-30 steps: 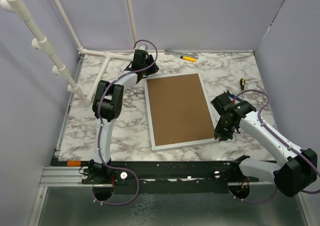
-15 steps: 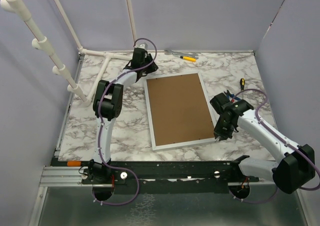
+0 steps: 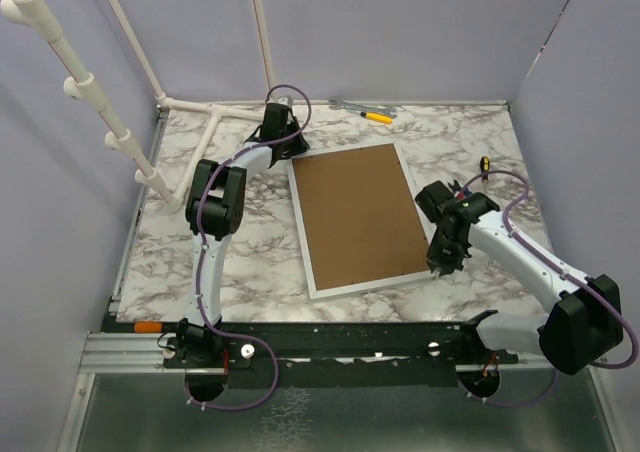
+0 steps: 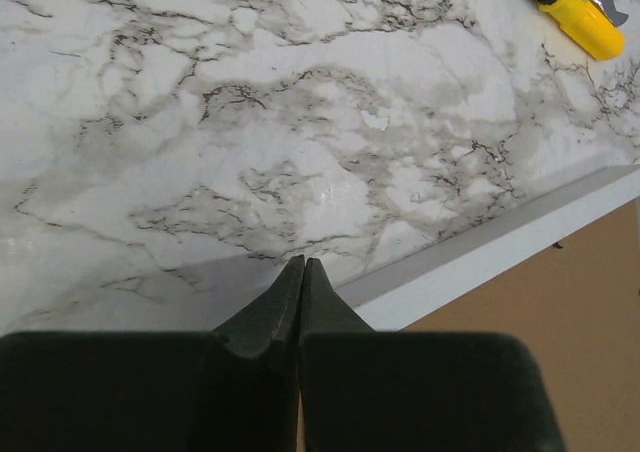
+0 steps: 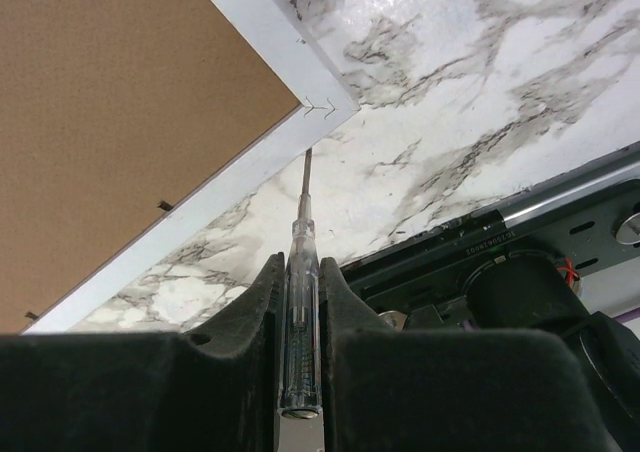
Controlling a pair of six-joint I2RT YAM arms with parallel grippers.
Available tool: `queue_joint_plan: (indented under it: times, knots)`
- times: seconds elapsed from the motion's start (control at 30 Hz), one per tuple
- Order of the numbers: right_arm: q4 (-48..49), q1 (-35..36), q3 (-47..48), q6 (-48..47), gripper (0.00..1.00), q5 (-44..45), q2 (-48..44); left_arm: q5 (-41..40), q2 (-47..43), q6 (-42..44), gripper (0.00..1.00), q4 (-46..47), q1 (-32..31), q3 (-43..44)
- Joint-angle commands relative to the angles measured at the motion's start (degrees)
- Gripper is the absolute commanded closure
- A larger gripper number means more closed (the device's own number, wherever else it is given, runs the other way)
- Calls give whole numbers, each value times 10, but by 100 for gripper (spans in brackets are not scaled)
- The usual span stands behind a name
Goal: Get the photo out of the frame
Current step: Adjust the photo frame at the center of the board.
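Note:
The frame (image 3: 358,217) lies face down on the marble table, its brown back up inside a white rim (image 4: 500,257). The photo is hidden under the back. My left gripper (image 3: 289,152) is shut with nothing in it, its tips (image 4: 303,264) on the table just beside the frame's far left corner. Off the near right corner, my right gripper (image 3: 441,266) is shut on a clear-handled screwdriver (image 5: 300,272). The screwdriver's thin shaft (image 5: 305,182) points at the rim (image 5: 260,32) close to that corner and stops just short of it.
A yellow-handled screwdriver (image 3: 377,118) and a metal tool (image 3: 350,105) lie at the back edge. Another screwdriver (image 3: 483,165) lies right of the frame. White pipe work (image 3: 190,107) stands at the back left. A black rail (image 3: 350,340) runs along the near edge.
The left gripper's jaws have closed beside the frame's far left corner. The right gripper has shifted slightly left, toward the near right corner, with the screwdriver still in it.

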Motion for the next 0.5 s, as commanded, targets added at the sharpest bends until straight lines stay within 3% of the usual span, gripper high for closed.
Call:
queue_joint_plan:
  times: [0.0, 0.47]
  knots:
    - [54, -4, 35, -12, 99, 38, 15, -12, -10, 20, 100, -43, 7, -35]
    - [131, -73, 58, -80, 100, 14, 73, -44, -130, -36, 100, -56, 7, -222]
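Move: The photo frame lies face down between the hands, its middle some 19 cm back and 16 cm right of the shut left fingertips, which sit at its far rail; its far-left corner is about 2 cm back and 3 cm left of them. The yellow screwdriver lies roughly 10 cm ahead and 21 cm right of that hand. From the right hand, the frame's middle is about 15 cm ahead and 24 cm left, its near-right corner 2 cm ahead and 3 cm right, blue pliers some 22 cm ahead and 5 cm right. Swivelling the frame between both hands, the left draws its shut fingertips back and left by some 6 cm in all, picking up speed, still against the far rail by the left corner. The right keeps its grip on the clear-handled screwdriver and pushes its tip along against the near rail by the right corner, going about 3 cm forward and 2 cm right. ##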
